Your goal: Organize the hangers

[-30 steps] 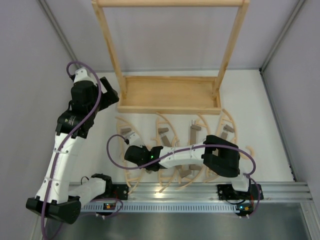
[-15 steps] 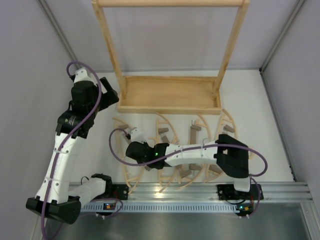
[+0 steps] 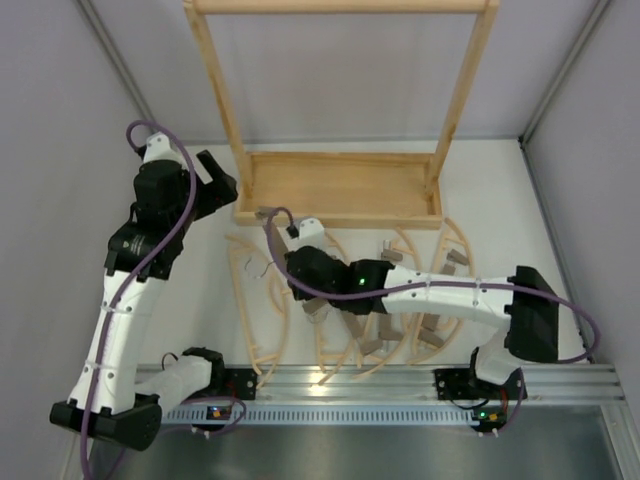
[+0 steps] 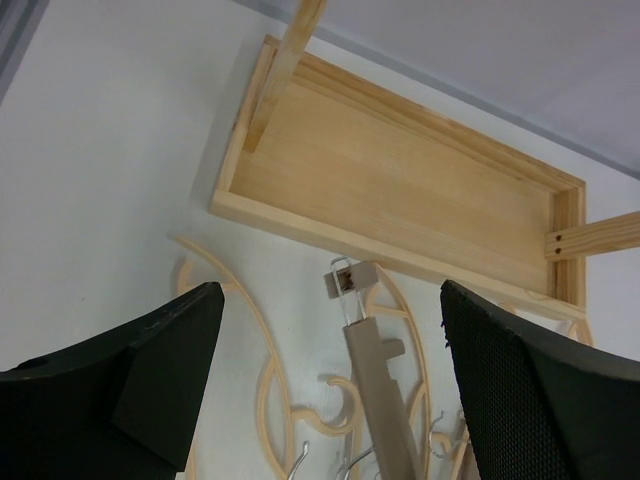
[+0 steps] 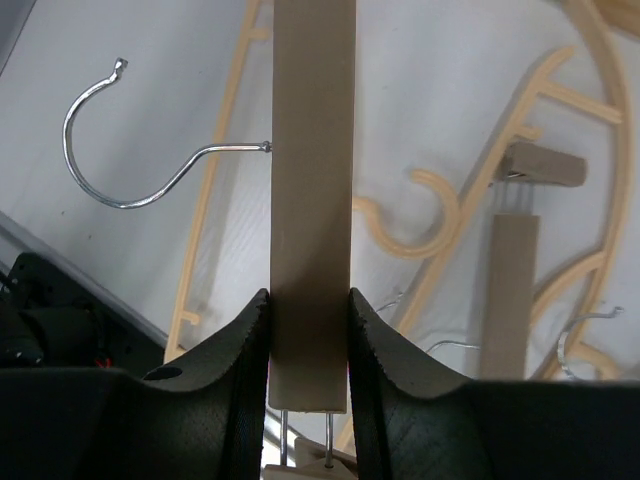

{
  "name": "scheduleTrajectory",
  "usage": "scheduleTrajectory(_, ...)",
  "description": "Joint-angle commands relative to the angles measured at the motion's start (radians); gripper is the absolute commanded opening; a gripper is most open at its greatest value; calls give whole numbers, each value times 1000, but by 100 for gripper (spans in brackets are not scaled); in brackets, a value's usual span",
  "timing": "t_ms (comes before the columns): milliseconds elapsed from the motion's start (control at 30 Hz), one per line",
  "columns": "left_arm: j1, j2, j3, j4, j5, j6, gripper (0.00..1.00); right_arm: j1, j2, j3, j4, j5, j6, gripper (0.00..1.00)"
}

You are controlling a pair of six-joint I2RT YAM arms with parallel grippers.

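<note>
Pale curved hangers [image 3: 262,300] and brown-grey clamp-bar hangers [image 3: 385,262] lie mixed on the white table in front of the rack's tray. My right gripper [image 3: 291,245] is shut on one clamp bar [image 5: 312,150] near its lower end and holds it off the table. The bar's metal hook [image 5: 130,170] sticks out to the left. Its far clip end [image 4: 350,280] reaches close to the tray's front edge. My left gripper [image 3: 218,175] hovers open beside the tray's left corner, with nothing between its fingers [image 4: 140,380]. The lifted bar shows below it.
The big pale wooden rack has a top rail [image 3: 340,6] and a tray base [image 3: 340,185] at the back of the table. Grey walls close in on both sides. A metal rail [image 3: 400,385] carrying the arm bases runs along the near edge.
My right arm has stretched away from the near edge toward the tray, carrying the clamp bar up off the pile. The left gripper has barely moved.
</note>
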Motion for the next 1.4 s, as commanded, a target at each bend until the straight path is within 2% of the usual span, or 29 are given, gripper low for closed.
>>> scheduleTrajectory(0, 6, -36, 65, 15, 70, -13, 93, -125, -137, -29, -2, -31, 22, 0)
scheduleTrajectory(67, 6, -46, 70, 24, 91, -13, 93, -187, -209, -55, 24, -106, 19, 0)
scheduleTrajectory(200, 6, -83, 38, 61, 167, -7, 94, -410, -302, -53, 58, -296, 28, 0)
scheduleTrajectory(300, 6, -115, -14, 76, 177, 4, 94, -577, -336, -1, 70, -474, 60, 0)
scheduleTrajectory(333, 6, -123, -45, 78, 179, 7, 94, -618, -335, 41, 70, -574, 71, 0)
scheduleTrajectory(367, 6, -137, -60, 82, 184, 13, 94, -696, -327, 63, 73, -625, 103, 0)
scheduleTrajectory(400, 6, -145, -74, 84, 184, 13, 94, -733, -320, 104, 88, -719, 121, 0)
scheduleTrajectory(500, 6, -171, -125, 85, 190, 21, 94, -860, -286, 148, 148, -851, 230, 0)
scheduleTrajectory(600, 6, -195, -168, 84, 190, 29, 94, -948, -247, 174, 283, -998, 377, 0)
scheduleTrajectory(633, 6, -198, -177, 84, 190, 32, 94, -966, -238, 166, 382, -1055, 420, 0)
scheduleTrajectory(767, 6, -221, -217, 82, 190, 45, 94, -1045, -191, 142, 643, -1124, 691, 0)
scheduleTrajectory(933, 6, -237, -244, 82, 190, 61, 94, -1069, -119, 155, 889, -1129, 890, 0)
scheduleTrajectory(1000, 6, -241, -258, 81, 190, 70, 94, -1080, -103, 177, 928, -1123, 951, 0)
scheduleTrajectory(1133, 6, -246, -280, 81, 188, 87, 94, -1098, -85, 218, 903, -1095, 960, 0)
scheduleTrajectory(1367, 6, -251, -320, 81, 182, 105, 94, -1154, -76, 212, 980, -1083, 1052, 0)
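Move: The right gripper already holds the clip hanger off the table. The spot for it, on the top rail just right of its middle, is about 33 cm ahead, 21 cm to the right and 43 cm above. Below the rail, the wooden tray lies 33 cm ahead, 12 cm right and 16 cm down; the nearest remaining clip hanger is 4 cm back, 15 cm right and 16 cm down. From the left gripper, that rail spot is some 19 cm ahead, 35 cm right and 27 cm up. Keep the right fingers shut on the hanger's bar and carry it up about 30 cm, forward and to the right towards the top rail, rolling the wrist some 80 degrees, left side rising, so the hook comes up; finish mostly rising. Meanwhile draw the open, empty left gripper back 5 cm, first up a little, then down. ##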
